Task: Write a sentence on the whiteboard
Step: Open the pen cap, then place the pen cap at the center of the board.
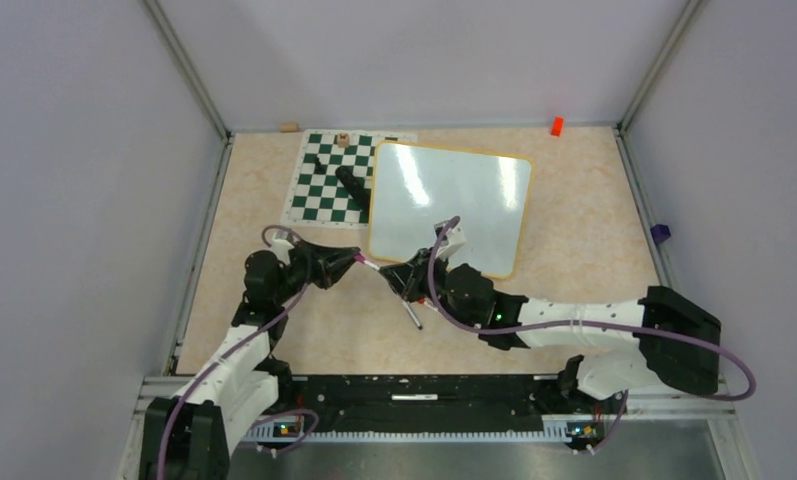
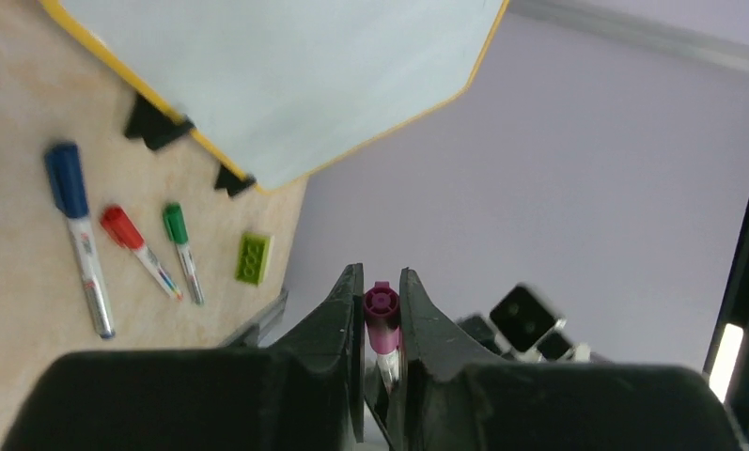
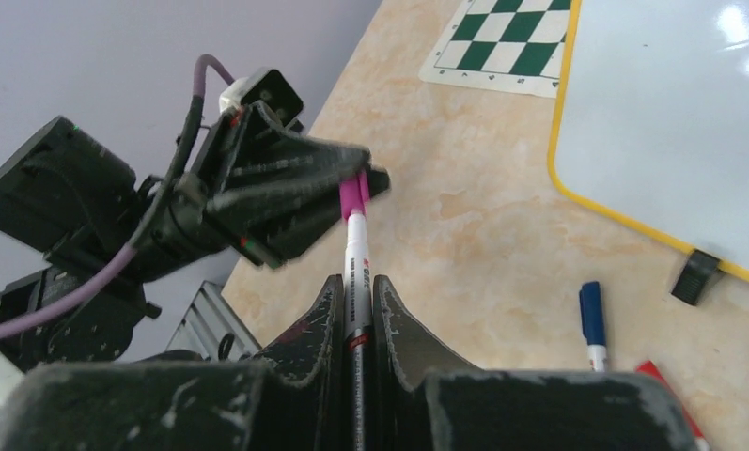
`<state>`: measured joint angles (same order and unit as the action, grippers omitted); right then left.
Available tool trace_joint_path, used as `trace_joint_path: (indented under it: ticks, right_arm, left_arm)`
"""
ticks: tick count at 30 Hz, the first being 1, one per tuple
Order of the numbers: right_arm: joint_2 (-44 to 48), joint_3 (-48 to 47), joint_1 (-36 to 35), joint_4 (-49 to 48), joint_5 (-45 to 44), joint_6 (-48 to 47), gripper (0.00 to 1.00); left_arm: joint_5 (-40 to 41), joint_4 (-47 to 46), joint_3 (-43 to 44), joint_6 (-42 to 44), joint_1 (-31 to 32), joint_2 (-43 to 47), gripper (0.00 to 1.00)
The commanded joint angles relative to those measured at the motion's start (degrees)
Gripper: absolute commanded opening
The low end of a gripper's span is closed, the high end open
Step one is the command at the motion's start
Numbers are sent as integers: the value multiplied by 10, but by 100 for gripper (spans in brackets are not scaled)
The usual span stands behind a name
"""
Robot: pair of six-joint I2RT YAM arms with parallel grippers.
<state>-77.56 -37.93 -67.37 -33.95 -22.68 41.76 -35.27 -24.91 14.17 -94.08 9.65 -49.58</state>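
Observation:
The whiteboard lies flat at the back centre, white with a yellow rim. Its face is plain white and the sentence is not in view. A purple-capped marker with a white barrel hangs above the table in front of the board's near left corner. My left gripper is shut on the purple cap. My right gripper is shut on the white barrel, facing the left gripper. In the top view the two grippers meet tip to tip.
A green-and-white chess mat with a black object lies left of the board. Blue, red and green markers and a lime brick lie near the board's clips. An orange block sits at the back wall.

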Motion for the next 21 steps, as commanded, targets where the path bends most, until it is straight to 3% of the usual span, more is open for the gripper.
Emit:
trace_joint_path:
  ticks: [1,6,11,16,21]
  right_arm:
    - [98,35,2,83,-28,20,0]
    - [202,88,3,173,-43,27,0]
    - [265,108,10,230,-73,18,0]
    - [247,68,25,304,-98,-28,0]
    - [193,8,26,372,-99,-82,0]
  left_arm:
    - [3,5,-6,82,-123,-6,0]
    - [-50,37,12,150,-210,-56,0]
    - [-64,119,44,255,-215,-92,0]
    - [14,289,70,402,-205,-69,0]
    - [63,312,31,439,-192,-17,0]
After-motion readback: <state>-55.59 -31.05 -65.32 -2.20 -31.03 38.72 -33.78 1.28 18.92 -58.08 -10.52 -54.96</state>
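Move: The left fingers already grip the purple pen cap, while the right fingers hold the barrel; the cap lies about 6 cm left and 3 cm ahead of the right hand, roughly level with it. Some 19 cm below the right hand, the blue marker lies 4 cm right and 4 cm ahead, the red marker 11 cm right and 3 cm ahead, and the green marker 17 cm right and 2 cm ahead. Pull the two grippers apart, keeping both shut on the pen: sweep the left one about 10 cm left with the cap, first edging forward, then sinking some 9 cm and rolling its left side up. Draw the right one 11 cm or so to the right with the barrel, dipping late towards the table over the loose markers and rolling the other way. ##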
